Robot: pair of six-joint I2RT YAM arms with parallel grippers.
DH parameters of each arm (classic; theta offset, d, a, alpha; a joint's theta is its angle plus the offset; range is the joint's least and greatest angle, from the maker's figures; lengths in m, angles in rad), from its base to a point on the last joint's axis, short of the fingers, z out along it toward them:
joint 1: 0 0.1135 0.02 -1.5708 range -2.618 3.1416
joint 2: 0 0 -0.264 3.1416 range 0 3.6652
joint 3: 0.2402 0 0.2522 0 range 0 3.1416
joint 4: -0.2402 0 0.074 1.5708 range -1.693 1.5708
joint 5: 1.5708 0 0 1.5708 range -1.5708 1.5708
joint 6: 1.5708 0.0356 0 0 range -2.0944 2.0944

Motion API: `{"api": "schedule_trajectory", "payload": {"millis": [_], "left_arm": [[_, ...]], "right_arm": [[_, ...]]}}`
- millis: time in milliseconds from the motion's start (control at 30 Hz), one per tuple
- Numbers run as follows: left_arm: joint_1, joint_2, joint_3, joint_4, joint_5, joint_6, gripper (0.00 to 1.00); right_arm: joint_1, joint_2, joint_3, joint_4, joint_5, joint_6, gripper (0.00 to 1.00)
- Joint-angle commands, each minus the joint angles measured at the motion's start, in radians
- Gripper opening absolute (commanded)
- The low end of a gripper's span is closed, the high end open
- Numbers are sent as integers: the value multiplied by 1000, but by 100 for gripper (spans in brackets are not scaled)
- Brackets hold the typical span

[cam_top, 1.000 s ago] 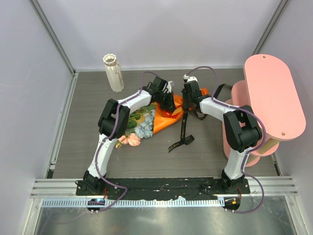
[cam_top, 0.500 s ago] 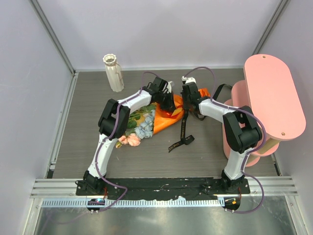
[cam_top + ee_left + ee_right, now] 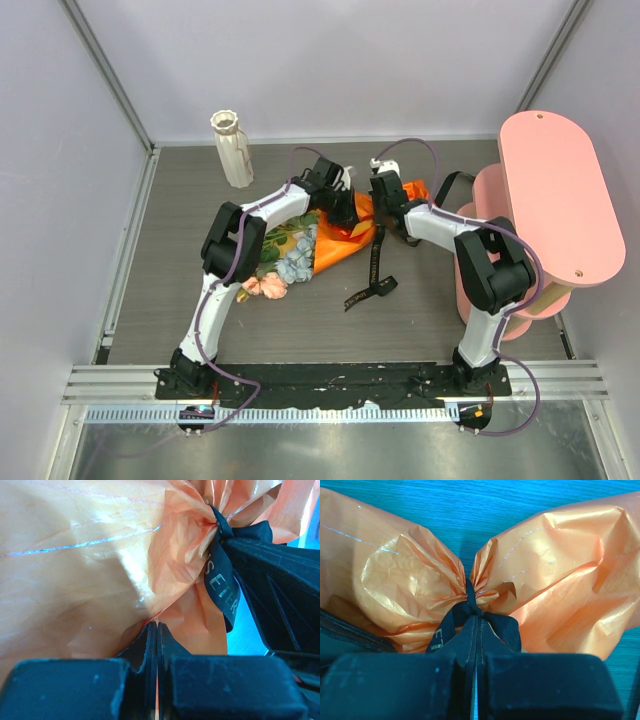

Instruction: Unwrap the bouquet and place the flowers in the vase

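The bouquet (image 3: pixel 330 245) lies on its side mid-table, its orange paper cone (image 3: pixel 75 570) gathered at a neck tied with black ribbon (image 3: pixel 505 627). The flowers (image 3: pixel 285 258), pink, peach and pale blue, stick out toward the lower left. My left gripper (image 3: pixel 157 625) is shut on a fold of the orange paper beside the neck, with a sliver of orange showing between its jaws. From the other side, my right gripper (image 3: pixel 476 617) is shut on the ribbon's knot. Loose ribbon tails (image 3: pixel 373 272) trail toward the near edge. The cream ribbed vase (image 3: pixel 233 150) stands upright at the back left.
A pink oval shelf stand (image 3: pixel 550 200) fills the right side, close behind the right arm. Metal frame rails run along the left edge (image 3: pixel 128 250) and the near edge. Both arms (image 3: pixel 265 210) reach in over the bouquet.
My right gripper has closed onto the ribbon knot and edged slightly left. The left gripper and the bouquet have not moved.
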Motion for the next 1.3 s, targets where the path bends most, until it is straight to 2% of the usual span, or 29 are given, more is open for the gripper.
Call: {"api": "schedule_trajectory", "payload": {"millis": [0, 167, 267, 533, 700, 833, 1033, 1267], "left_arm": [[9, 29, 26, -48, -85, 0, 0], [20, 29, -11, -34, -130, -33, 0], [34, 24, -37, -26, -140, -43, 0], [46, 10, -78, 3, -116, -44, 0], [46, 10, -75, 3, -111, -40, 0], [46, 18, -75, 5, -114, -43, 0], [46, 30, -84, 11, -121, -44, 0], [46, 38, -95, 15, -128, -43, 0]], "right_arm": [[41, -48, 28, -13, 109, -21, 1], [76, -73, 105, -117, 372, 3, 1], [70, -106, 103, -136, 464, 33, 1], [44, -162, 125, -140, 473, 56, 1], [78, -251, 188, -125, 488, 5, 1], [96, -268, 347, -186, 532, -71, 1], [98, -252, 730, -269, 553, -199, 1], [110, -185, 1085, -286, 544, -329, 1]]}}
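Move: Between the right hand's shut fingertips is already the black ribbon's knot, at the neck of the orange wrapping. From there the wrapping's gathered tail lies about 9 cm right and 3 cm forward, the long loose ribbon end about 12 cm back and level sideways, the blue flowers some 19 cm left and 13 cm back. The left hand, already shut on the wrapping, has the knot about 7 cm to its right and 3 cm ahead. Pulling the ribbon away from the wrapping's neck, the shut right hand first eases up and about 5 cm to the right, turning some 15 degrees clockwise, then climbs fast to roughly 43 cm above its start, tipping its fingers up from slanting down to about level. The left hand keeps its grip on the wrapping, shifting barely a centimetre. ##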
